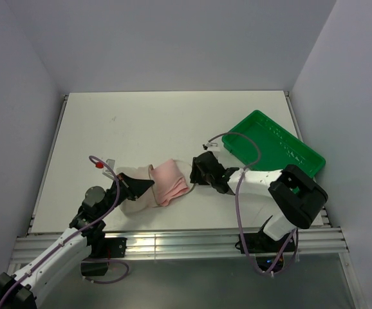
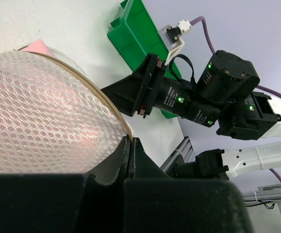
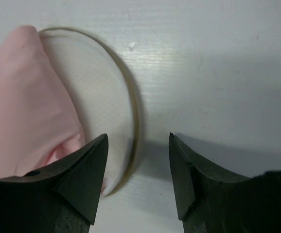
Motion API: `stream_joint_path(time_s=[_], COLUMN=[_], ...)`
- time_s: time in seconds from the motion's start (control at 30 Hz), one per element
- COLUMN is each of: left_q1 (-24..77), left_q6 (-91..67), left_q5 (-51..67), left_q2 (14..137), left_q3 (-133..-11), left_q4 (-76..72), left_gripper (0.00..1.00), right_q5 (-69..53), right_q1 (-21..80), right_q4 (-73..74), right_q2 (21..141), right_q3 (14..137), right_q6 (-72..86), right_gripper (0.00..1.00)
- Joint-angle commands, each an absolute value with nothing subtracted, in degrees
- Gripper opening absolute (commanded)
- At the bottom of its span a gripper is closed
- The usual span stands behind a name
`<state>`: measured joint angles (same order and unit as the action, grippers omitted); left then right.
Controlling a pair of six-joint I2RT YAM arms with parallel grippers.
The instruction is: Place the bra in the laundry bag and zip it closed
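The pale pink bra [image 1: 171, 180] lies bunched on the lower disc of the round mesh laundry bag [image 1: 138, 205], inside its right rim. My left gripper [image 1: 146, 183] is shut on the rim of the bag's upper disc [image 2: 38, 111] and holds it lifted; pink shows through the mesh. In the left wrist view the jaws [image 2: 129, 140] pinch the tan rim edge. My right gripper [image 1: 196, 172] hangs open just right of the bag. In its wrist view the fingers [image 3: 138, 145] straddle the lower disc's rim [image 3: 131, 111] with the bra [image 3: 28, 97] at the left, touching neither.
A green rectangular tray [image 1: 273, 145] sits at the back right, behind the right arm. The right arm's cable [image 1: 237, 138] loops over the tray's near corner. Grey walls close the table on three sides; a metal rail [image 1: 173, 244] runs along the near edge.
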<state>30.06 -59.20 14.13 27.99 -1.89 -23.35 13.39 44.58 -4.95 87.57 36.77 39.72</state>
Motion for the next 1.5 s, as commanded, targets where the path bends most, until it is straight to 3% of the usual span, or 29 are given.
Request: stream_joint_path(time_s=[0.0,0.13,0.2,0.33,0.5,0.73,1.0,1.17,1.3,1.47], left_q1=[29.88,29.97,29.97,29.88,29.88,29.88,29.88,29.97,29.97,29.97], left_q6=[-58.01,-58.1,-58.27,-58.27,-57.92,-58.09,-59.42,-57.92,-52.48,-46.34], left_q5=[15.12,15.12,15.2,15.21,15.29,16.69,17.49,15.12,11.36,8.44], left_q2=[28.13,28.12,28.12,28.12,29.18,34.79,35.26,32.0,30.77,30.32], left_q3=[1.32,1.58,1.58,1.67,1.23,-2.63,-8.26,-14.49,-22.57,-27.06], left_q4=[-26.28,-26.63,-26.72,-26.81,-27.16,-32.6,-36.48,-26.32,-13.04,-4.41], left_gripper=[0.0,0.0,0.0,0.0,0.0,0.0,0.0,0.0,0.0,0.0], right_q5=[15.21,12.4,11.87,12.48,14.85,18.98,17.58,21.71,22.05,24.69], right_q1=[44.38,44.38,44.38,43.95,44.38,52.02,55.55,55.63,55.02,54.41], right_q4=[-3.6,-5.27,-5.71,-7.99,-13.18,3.06,10.01,17.74,25.72,26.09], right_q2=[90.52,93.86,94.65,94.05,78.98,57.69,55.73,54.31,58.53,53.96], right_q3=[40.25,41.39,41.92,41.14,35.79,45.67,52.03,65.44,70.92,76.53], right_q6=[37.79,37.62,37.79,38.58,37.8,30.95,29.88,23.39,21.53,18.37], right_gripper=[0.6,0.49,0.37,0.0,0.0,0.0,0.0,0.0,0.0,0.0])
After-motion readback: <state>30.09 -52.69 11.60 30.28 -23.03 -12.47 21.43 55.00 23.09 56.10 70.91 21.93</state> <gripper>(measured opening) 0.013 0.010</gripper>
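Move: On the table about 2 cm ahead and 2 cm left of the right fingertips, barely 1 cm below them, lies the right rim of the laundry bag's flat panel. The bra is spread over that panel, its middle some 10 cm left of the right hand and level with it. The rim that the left hand holds up is about 14 cm left, 7 cm back and 13 cm above. From the left hand, the flat panel's rim lies roughly 9 cm ahead, 13 cm right and 13 cm below. Sliding low over the table, forward and left by some 2.5 cm, the right hand shuts its open fingers on the flat panel's rim, then lifts it fast by about 35 cm, drawing back a little and tilting its fingers up. The left hand keeps its pinch on the other rim, dips slightly, then rises about 12 cm. ##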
